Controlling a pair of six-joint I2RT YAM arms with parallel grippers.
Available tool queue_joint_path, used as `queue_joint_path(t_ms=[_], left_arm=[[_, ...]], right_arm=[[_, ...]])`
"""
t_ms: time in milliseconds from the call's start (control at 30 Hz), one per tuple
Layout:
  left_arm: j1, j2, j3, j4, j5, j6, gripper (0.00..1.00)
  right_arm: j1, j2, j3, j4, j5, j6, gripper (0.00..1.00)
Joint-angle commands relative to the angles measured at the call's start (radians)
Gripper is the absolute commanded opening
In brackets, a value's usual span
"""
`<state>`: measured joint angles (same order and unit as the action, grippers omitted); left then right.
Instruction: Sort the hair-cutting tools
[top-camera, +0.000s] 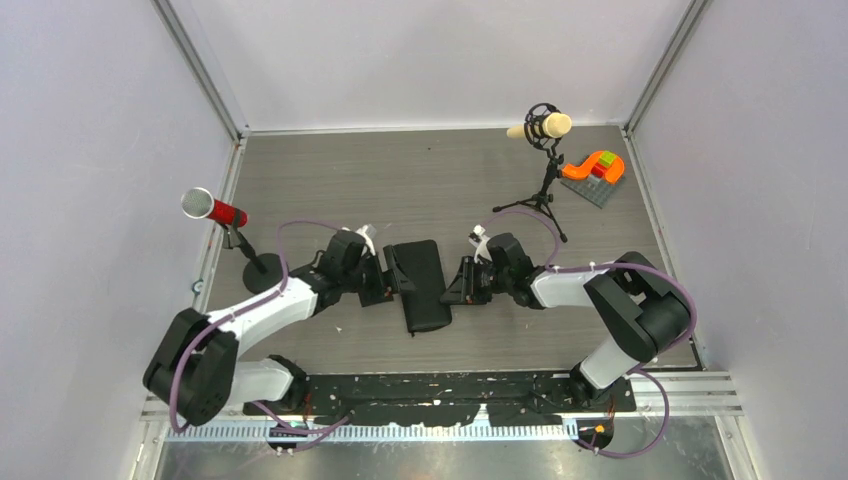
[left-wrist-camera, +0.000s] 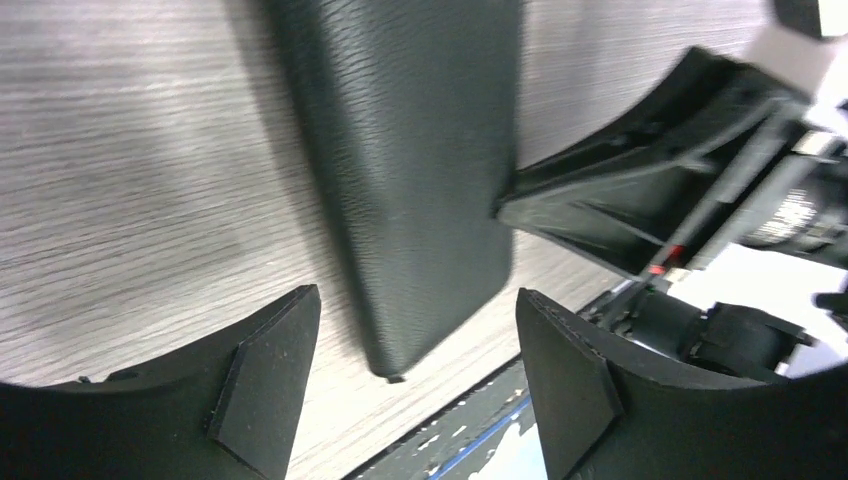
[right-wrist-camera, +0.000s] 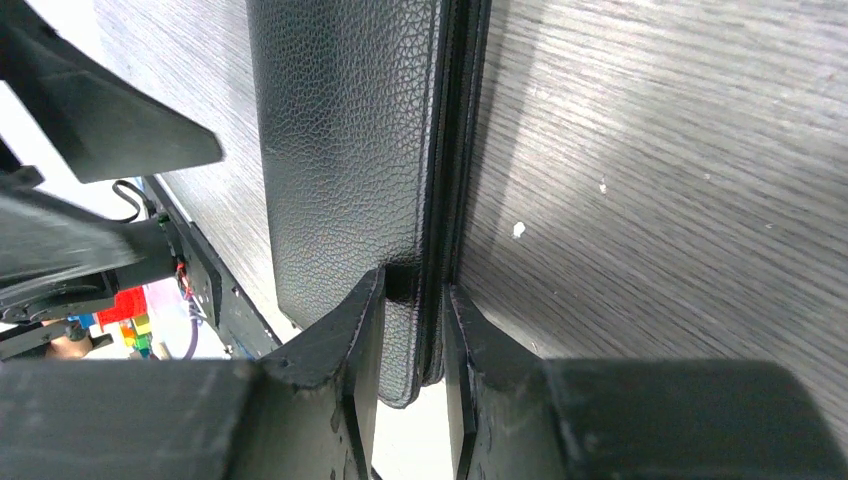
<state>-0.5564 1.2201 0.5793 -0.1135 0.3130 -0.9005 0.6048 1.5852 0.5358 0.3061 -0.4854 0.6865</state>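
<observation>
The hair-cutting tools are hidden; none show in any view. A flat black zippered case lies at the table's middle. My right gripper comes in from its right side. In the right wrist view its jaws straddle the case's zippered edge, shut on it near a corner that is raised off the table. My left gripper sits at the case's left side. In the left wrist view it stands open over the case's near end, holding nothing. The right gripper's fingers show beyond.
A red microphone on a round base stands at the left. A beige microphone on a tripod stands at the back right. Orange and green blocks lie on a grey plate beside it. White walls enclose three sides.
</observation>
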Motion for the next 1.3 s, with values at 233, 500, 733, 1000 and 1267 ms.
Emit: queue_joint_path(t_ms=[233,500,733,1000,1267], left_arm=[[0.007,0.222,0.027,0.041,0.080,0.028,0.57],[0.007,0.276,0.033,0.069,0.107,0.017,0.44],[0.007,0.236,0.028,0.080,0.076,-0.005,0.06],[0.008,0.210,0.017,0.107,0.022,-0.096,0.00],[0.007,0.224,-0.023,0.268,0.011,-0.247,0.00]], right_arm=[[0.002,0.053,0.030,-0.047,0.046,-0.056,0.29],[-0.003,0.083,0.061,-0.058,0.047,-0.072,0.29],[-0.002,0.014,0.063,-0.075,0.076,-0.089,0.36],[0.054,-0.317,0.031,-0.245,0.284,-0.146,0.51],[0.270,-0.486,0.002,-0.382,0.418,-0.204,0.51]])
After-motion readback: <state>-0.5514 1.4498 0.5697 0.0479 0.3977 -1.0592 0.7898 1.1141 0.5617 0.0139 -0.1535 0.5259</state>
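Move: The closed black case lies with its middle about 4 cm to the right of the open left hand, some 3 cm ahead and 6 cm below. Its left long edge passes almost under those fingers, near its near end, while the right gripper's tips sit low on its right edge, about 8 cm right of the left hand, 1 cm ahead and 6 cm down. From the right hand, the case's middle is roughly 4 cm left, 2 cm forward and about level. The case's left long edge is taken by the left hand, which drops about 5 cm onto it, tips some 10 degrees, closes almost fully to pinch it near the near end, then eases up 1–2 cm and slightly right. The right fingers stay on the right edge until that grip is made, then open wider, come free and rise about 9 cm, tilting as they go. ##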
